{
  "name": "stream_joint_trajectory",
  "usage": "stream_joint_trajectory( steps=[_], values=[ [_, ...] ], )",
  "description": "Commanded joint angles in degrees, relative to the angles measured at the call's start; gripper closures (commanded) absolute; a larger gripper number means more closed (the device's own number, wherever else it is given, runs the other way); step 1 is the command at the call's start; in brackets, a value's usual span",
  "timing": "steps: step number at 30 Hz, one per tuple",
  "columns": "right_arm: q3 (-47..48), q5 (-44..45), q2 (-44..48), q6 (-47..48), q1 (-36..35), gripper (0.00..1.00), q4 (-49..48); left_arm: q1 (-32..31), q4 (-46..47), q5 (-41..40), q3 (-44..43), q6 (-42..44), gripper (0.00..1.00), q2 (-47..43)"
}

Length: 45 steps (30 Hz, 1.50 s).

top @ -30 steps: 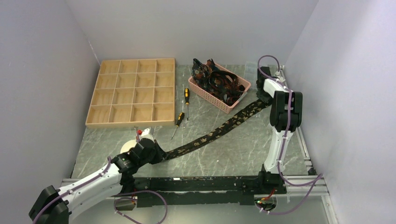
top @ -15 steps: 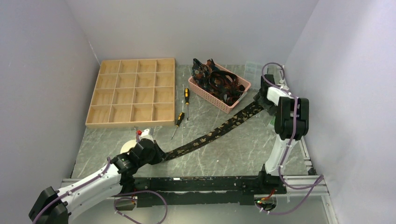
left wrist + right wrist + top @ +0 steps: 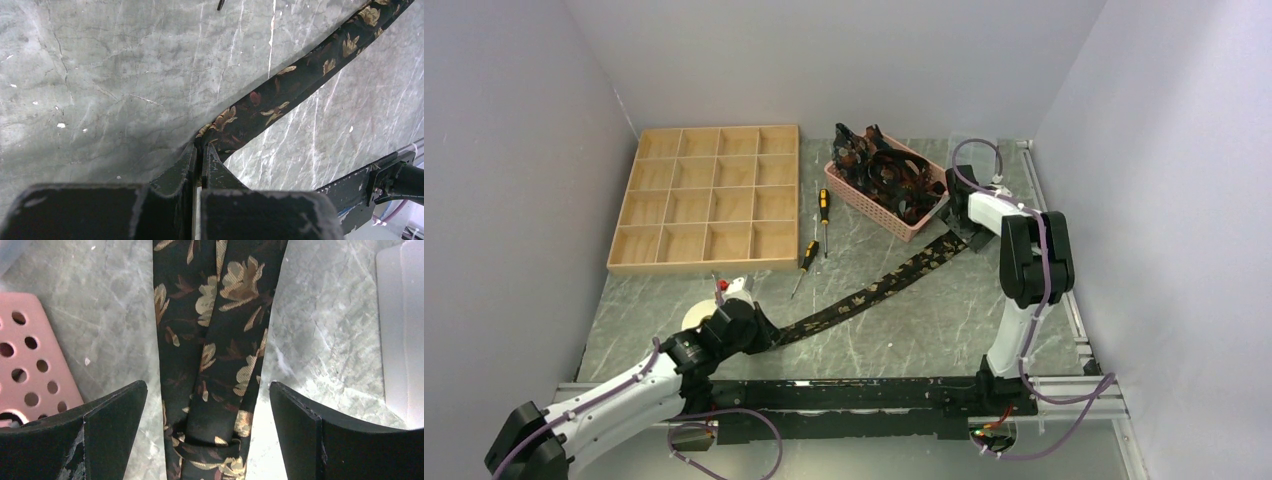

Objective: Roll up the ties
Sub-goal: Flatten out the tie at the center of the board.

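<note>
One black tie (image 3: 874, 288) with tan-gold leaves lies stretched diagonally across the table. Its narrow end is pinched in my left gripper (image 3: 762, 333), which is shut on it near the front left. In the left wrist view the tie (image 3: 300, 75) runs up and right from the closed jaws of the left gripper (image 3: 202, 146). My right gripper (image 3: 961, 222) hovers over the tie's wide end beside the basket. From the right wrist, that gripper (image 3: 207, 385) stands wide open, and the tie (image 3: 215, 340) lies between the fingers without touching them. More ties (image 3: 886, 170) fill the pink basket (image 3: 856, 197).
A wooden compartment tray (image 3: 709, 200) sits at the back left. Two screwdrivers (image 3: 824, 210) (image 3: 807, 258) lie between it and the basket. A white roll (image 3: 696, 316) rests near the left gripper. A clear plastic box (image 3: 969, 148) stands at the back right, and the pink basket's wall (image 3: 30, 365) is left of the right fingers.
The right gripper opened and let go of the tie's wide end, then swung left toward the basket. The tie end now lies on the table. The left arm stayed put.
</note>
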State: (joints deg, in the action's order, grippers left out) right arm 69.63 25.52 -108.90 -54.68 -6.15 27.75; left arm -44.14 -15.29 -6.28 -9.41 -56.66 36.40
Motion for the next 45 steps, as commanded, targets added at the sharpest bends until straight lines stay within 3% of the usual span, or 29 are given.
stream_joint_trajectory(
  steps=[1,5,14,18,19,20,27,34,45],
  values=[
    [4.3,2.0,-4.1,-4.5,0.4,0.03,4.9,-0.4,0.5,0.1,0.6,0.6,0.97,-1.5],
    [3.7,3.9,-5.2,-5.7,0.3,0.15,7.3,-0.5,0.0,0.5,1.0,0.5,0.97,-3.3],
    [0.4,3.6,-5.7,-5.2,2.3,0.64,7.3,-0.6,0.2,0.9,0.9,1.1,0.97,-3.1],
    [0.2,2.3,-5.7,-4.5,3.4,0.71,6.4,-0.7,0.5,0.9,0.8,1.0,0.97,-2.2],
    [0.2,1.8,-5.7,-4.4,3.5,0.92,6.2,-0.8,0.5,0.8,0.7,1.0,0.97,-2.1],
    [0.2,1.5,-5.7,-4.1,3.6,1.00,5.7,-0.8,0.4,0.7,0.6,0.9,0.97,-2.0],
    [2.1,-0.3,-6.0,-2.2,5.8,1.00,4.1,-1.8,-3.2,-4.7,-0.3,-3.0,0.97,-0.9],
    [2.6,-2.7,-6.0,1.4,12.8,1.00,2.4,-2.4,-7.1,-10.5,-1.0,-8.7,0.97,1.4],
    [6.4,-4.1,-7.2,3.9,16.1,1.00,2.6,-3.1,-12.2,-13.9,-0.4,-12.6,0.97,-4.6]
  ],
)
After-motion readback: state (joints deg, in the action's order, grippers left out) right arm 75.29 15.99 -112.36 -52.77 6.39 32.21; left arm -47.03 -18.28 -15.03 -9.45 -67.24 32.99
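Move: The open right fingers straddle the tie low over the table; the stretch they will shut on lies about 2 cm to their right and 1 cm below. From the right hand the pink basket is some 13 cm ahead and 16 cm left, the green-labelled case about 13 cm right and 5 cm back. The left hand still pinches the tie's left end, with that stretch roughly 26 cm ahead and 48 cm to its right. Closing on the tie, the right hand pulls rightward, about 6 cm in all, against the left hand's hold. ##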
